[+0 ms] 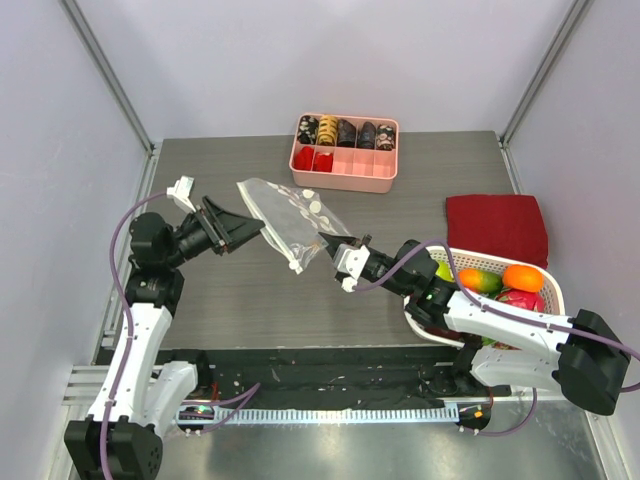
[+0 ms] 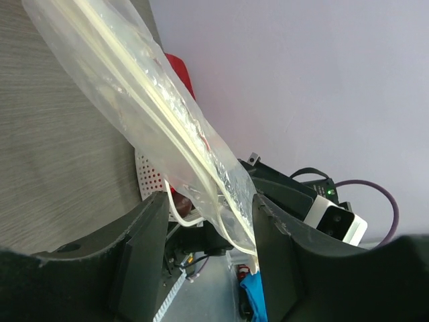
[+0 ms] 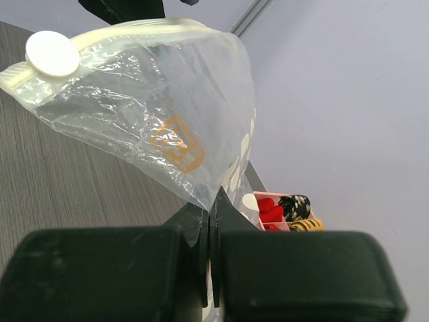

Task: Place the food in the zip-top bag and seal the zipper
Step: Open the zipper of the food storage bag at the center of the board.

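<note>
The clear zip-top bag [image 1: 292, 215] with white dots hangs above the table between my two grippers. My right gripper [image 1: 326, 243] is shut on a fold of the bag [image 3: 154, 100], pinched at the tips [image 3: 212, 208]. My left gripper [image 2: 209, 201] is open, its fingers standing apart on either side of the bag's whitish zipper [image 2: 167, 127] edge; the strip brushes one finger. The zipper [image 3: 134, 30] runs along the bag's side toward the left gripper [image 1: 247, 231]. The food sits in a white basket [image 1: 555, 300] at the right: orange fruits [image 1: 522, 277], a green one [image 1: 443, 270], a red one [image 1: 520, 300].
A pink compartment tray [image 1: 345, 170] with dark, yellow-striped and red rolled-up cloths stands at the table's back centre. A folded red cloth [image 1: 497, 228] lies behind the basket. The right arm reaches across the basket's left side. Grey walls enclose the table on three sides.
</note>
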Available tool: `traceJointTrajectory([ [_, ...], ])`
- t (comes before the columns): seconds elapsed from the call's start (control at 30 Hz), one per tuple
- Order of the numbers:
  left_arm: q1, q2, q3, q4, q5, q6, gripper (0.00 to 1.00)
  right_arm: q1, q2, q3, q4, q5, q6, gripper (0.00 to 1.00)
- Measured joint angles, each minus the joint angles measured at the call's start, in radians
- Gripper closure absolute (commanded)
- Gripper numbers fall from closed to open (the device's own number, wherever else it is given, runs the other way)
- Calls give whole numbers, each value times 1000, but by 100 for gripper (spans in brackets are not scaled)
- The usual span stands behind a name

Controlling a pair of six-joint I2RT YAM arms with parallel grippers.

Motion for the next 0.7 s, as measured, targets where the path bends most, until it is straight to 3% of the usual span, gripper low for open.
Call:
traceJointTrajectory([
  [0.43, 0, 6, -27, -33, -22, 19, 60, 0, 6, 0, 0, 1, 1, 99],
  [0.57, 0, 29, -27, -53, -38, 38, 69, 0, 5, 0, 0, 0, 2, 99],
  [0.7, 0, 49, -20, -88, -70, 57, 69, 0, -1, 0, 0, -10, 1, 99],
])
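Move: The bag's zipper mouth lies right at the left fingertips, its middle about 1 cm forward, 1 cm right and 1 cm lower. Its white end tab sits some 8 cm back, 6 cm right and 2 cm lower. The right gripper, closed on the bag's far side, is roughly 12 cm right and 2 cm back of the left one; from the right hand the mouth is about 11 cm left and 3 cm forward. Bring the left gripper down about 4 cm at the zipper mouth, easing 1.5 cm forward in the later part and tipping and turning the fingers only some 5 degrees. As it sinks, draw the open fingers together to about half their gap, one finger on either side of the near zipper strip, without shutting. Keep the right gripper still and closed on the bag. ##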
